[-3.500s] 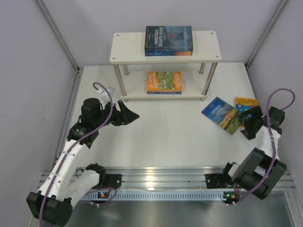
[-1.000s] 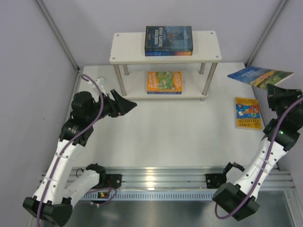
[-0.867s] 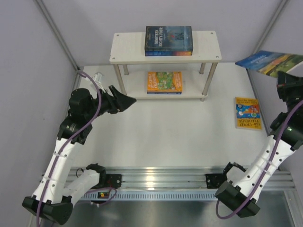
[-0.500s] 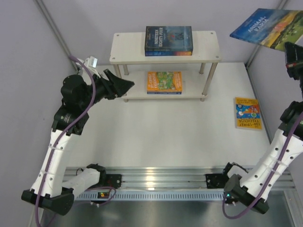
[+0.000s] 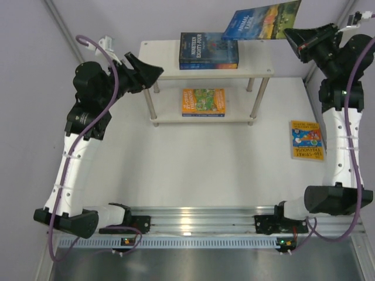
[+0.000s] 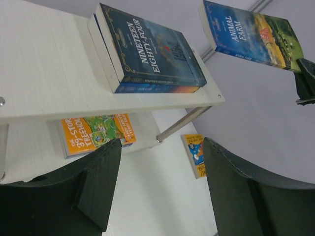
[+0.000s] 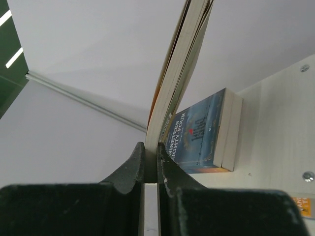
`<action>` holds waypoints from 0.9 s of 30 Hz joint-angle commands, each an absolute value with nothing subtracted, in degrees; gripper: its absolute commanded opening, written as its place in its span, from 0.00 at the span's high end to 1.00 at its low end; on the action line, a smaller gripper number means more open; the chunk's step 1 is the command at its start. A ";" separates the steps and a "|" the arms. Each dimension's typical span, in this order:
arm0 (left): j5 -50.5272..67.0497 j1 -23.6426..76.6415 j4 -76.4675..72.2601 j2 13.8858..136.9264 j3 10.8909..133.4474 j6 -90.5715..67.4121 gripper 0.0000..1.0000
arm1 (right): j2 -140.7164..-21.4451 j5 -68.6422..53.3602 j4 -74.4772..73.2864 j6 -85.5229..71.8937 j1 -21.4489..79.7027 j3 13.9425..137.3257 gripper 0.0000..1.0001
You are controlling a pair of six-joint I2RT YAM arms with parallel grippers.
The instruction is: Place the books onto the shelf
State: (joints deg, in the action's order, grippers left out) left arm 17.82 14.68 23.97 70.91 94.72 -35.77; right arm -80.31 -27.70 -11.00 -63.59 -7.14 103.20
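My right gripper (image 5: 291, 35) (image 7: 150, 147) is shut on the edge of a blue-and-sunset book (image 5: 262, 20) (image 6: 251, 34) (image 7: 179, 73), holding it in the air above the right half of the shelf (image 5: 164, 61) (image 6: 44, 73). A dark blue book (image 5: 208, 50) (image 6: 152, 51) (image 7: 199, 137) lies on the top board, stacked on another. An orange and green book (image 5: 203, 100) (image 6: 96, 132) lies on the lower board. A yellow book (image 5: 306, 140) (image 6: 195, 155) lies on the table at the right. My left gripper (image 5: 153, 71) (image 6: 162, 182) hangs open and empty at the shelf's top left corner.
The shelf's silver legs (image 5: 150, 105) (image 5: 258, 99) stand on the white table (image 5: 205, 170). Grey walls close in at the left, back and right. An aluminium rail (image 5: 199, 219) with both arm bases runs along the near edge.
My right arm has lifted the blue-and-sunset book off the table, swung it up and left to above the shelf. My left arm has risen toward the shelf's top left corner, still open.
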 commanded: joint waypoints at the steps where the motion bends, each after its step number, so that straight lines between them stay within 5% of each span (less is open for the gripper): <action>1: 16.26 13.45 21.28 74.26 99.83 -34.63 0.28 | -82.25 -26.01 3.24 -68.37 -2.83 107.67 1.00; 27: 24.96 10.63 2.81 87.62 98.96 -39.11 0.28 | -97.03 -38.58 8.70 -67.24 7.12 106.35 1.00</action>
State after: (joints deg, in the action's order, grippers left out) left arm 23.11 10.92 8.88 87.39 98.50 -38.33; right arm -98.28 -36.25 2.02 -68.12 5.91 105.34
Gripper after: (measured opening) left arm 0.721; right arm 0.052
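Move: The stack on the upper shelf with Nineteen Eighty-Four on top, where Animal Farm is to go, has its middle about 22 cm to the left of the right gripper, 11 cm ahead and some 14 cm below. The upper shelf's front right corner is almost straight below, 3 cm ahead and 18 cm down. From the empty left gripper that stack lies roughly 16 cm ahead, 20 cm to the right and 8 cm lower. Carry Animal Farm in over the Nineteen Eighty-Four stack with the right gripper, going about 12 cm left with some 7 cm forward and 7 cm down, turning the wrist roughly 20 degrees counter-clockwise and keeping the pinch on the book's right end. Bring the open left gripper about 10 cm forward, sinking slightly, towards the stack's left side. ##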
